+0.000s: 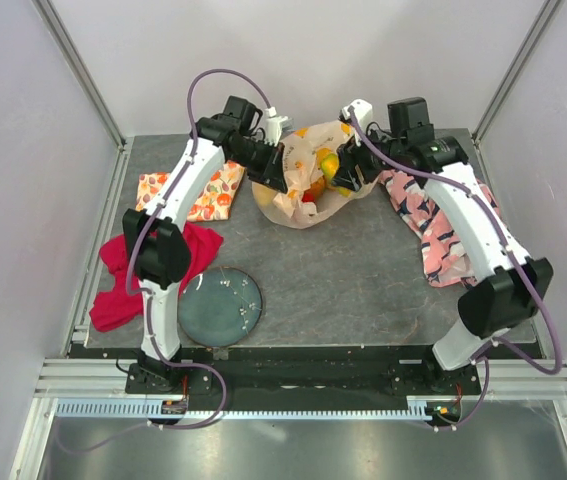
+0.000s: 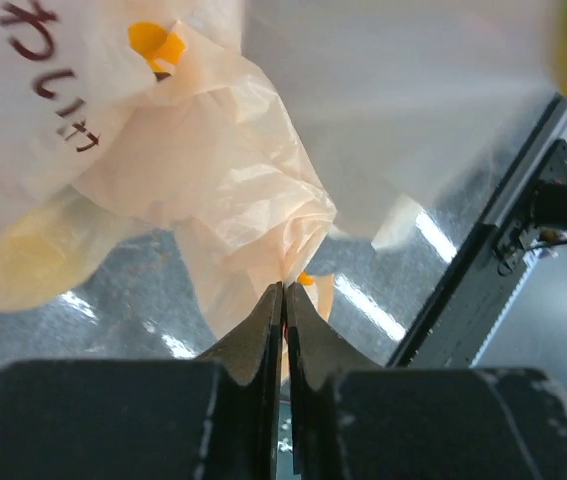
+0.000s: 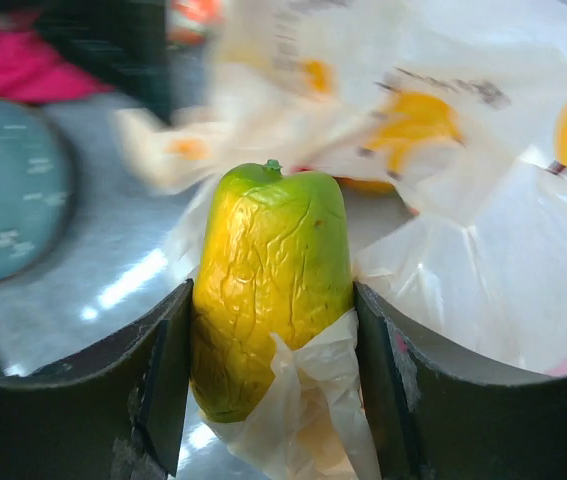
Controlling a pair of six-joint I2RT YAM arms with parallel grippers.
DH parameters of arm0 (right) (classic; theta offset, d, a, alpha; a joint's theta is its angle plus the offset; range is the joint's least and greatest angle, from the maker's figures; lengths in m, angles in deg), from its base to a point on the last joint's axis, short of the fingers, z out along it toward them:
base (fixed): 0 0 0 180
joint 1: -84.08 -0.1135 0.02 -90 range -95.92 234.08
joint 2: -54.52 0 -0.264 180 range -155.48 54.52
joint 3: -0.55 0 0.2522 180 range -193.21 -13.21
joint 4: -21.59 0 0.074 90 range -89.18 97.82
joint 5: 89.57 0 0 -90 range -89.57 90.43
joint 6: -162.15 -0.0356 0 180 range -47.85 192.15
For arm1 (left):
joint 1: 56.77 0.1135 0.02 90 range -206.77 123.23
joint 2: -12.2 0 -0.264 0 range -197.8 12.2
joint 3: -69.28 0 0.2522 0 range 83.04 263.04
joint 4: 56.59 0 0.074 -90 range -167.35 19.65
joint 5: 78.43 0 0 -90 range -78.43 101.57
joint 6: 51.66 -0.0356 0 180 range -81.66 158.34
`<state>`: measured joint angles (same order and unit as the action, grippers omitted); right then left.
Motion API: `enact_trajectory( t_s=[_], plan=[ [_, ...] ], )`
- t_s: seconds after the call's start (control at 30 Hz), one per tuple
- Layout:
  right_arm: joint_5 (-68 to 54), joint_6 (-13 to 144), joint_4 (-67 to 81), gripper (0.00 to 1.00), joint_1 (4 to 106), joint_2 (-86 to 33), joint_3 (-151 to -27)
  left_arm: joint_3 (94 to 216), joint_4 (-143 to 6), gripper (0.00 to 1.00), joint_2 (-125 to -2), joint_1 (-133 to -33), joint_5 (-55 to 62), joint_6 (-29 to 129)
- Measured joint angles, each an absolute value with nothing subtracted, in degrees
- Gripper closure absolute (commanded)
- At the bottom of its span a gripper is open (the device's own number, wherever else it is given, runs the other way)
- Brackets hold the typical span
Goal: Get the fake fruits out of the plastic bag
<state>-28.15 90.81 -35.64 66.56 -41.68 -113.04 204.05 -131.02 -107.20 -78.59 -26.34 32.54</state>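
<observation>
The cream plastic bag (image 1: 298,212) printed with round yellow-orange fruit lies crumpled at the back middle of the table, its mouth open. My left gripper (image 1: 281,172) is shut on a bunched fold of the bag's left edge (image 2: 233,180), the jaws pressed together on the film (image 2: 284,292). My right gripper (image 3: 273,290) is shut on a yellow-green mango (image 3: 273,270), both fingers against its sides, with a scrap of bag (image 3: 463,270) caught beside the right finger. From above, the mango (image 1: 329,163) sits at the bag's mouth over an orange and a red fruit (image 1: 313,190) inside.
An orange-fruit-printed cloth (image 1: 198,195) and a red cloth (image 1: 123,275) lie at the left. A teal plate (image 1: 220,306) sits front left, also in the right wrist view (image 3: 3,190). A pink patterned cloth (image 1: 433,225) lies under the right arm.
</observation>
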Motion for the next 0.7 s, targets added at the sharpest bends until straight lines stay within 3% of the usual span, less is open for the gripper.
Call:
enact_trajectory(
  t_s=[0.17, 0.27, 0.3, 0.4, 0.47, 0.53, 0.57, 0.7],
  plan=[
    [-39.30, 89.17, -37.50, 0.44, 66.30, -37.48, -108.89, 209.62, -130.10, 0.88, -110.04, -78.07, -24.63, 32.51],
    [-43.80, 86.22, -37.74, 0.46, 66.30, -39.60, -106.81, 210.50, -129.79, 0.62, -110.02, -77.39, -24.98, 32.43],
    [-44.83, 85.35, -37.56, 0.46, 66.28, -40.78, -106.77, 210.59, -129.77, 0.49, -109.99, -77.13, -25.09, 32.32],
    [-46.07, 84.32, -37.19, 0.47, 65.86, -43.71, -106.90, 209.67, -129.84, 0.35, -109.03, -76.56, -24.96, 32.21],
    [-46.07, 84.43, -37.23, 0.48, 65.58, -45.24, -107.12, 207.09, -130.27, 0.32, -106.48, -76.06, -24.85, 32.16],
    [-46.05, 84.82, -37.32, 0.48, 65.44, -46.38, -107.25, 204.18, -130.89, 0.10, -102.24, -75.25, -25.03, 32.12],
    [-46.05, 84.91, -37.39, 0.48, 65.40, -46.47, -107.25, 203.61, -131.21, 0.05, -100.75, -74.99, -25.36, 32.08],
    [-46.16, 85.91, -37.71, 0.48, 65.05, -46.49, -107.69, 199.64, -131.85, 0.06, -89.89, -72.73, -33.92, 31.79]
  ],
)
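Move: The right hand already grips the yellow-green mango together with a fold of the bag; the red pepper in the bag lies about 5 cm ahead, 7 cm left and 18 cm below, with an orange fruit some 4 cm beyond the pepper and 2 cm right of it. The left hand, shut on the bag's edge, has the pepper roughly 5 cm ahead, 6 cm right and 13 cm down, and the fruit-print cloth 20 cm left, 7 cm ahead and 15 cm down. Left opens off the bag, rising back about 10 cm; right draws the held mango back, left and down. ##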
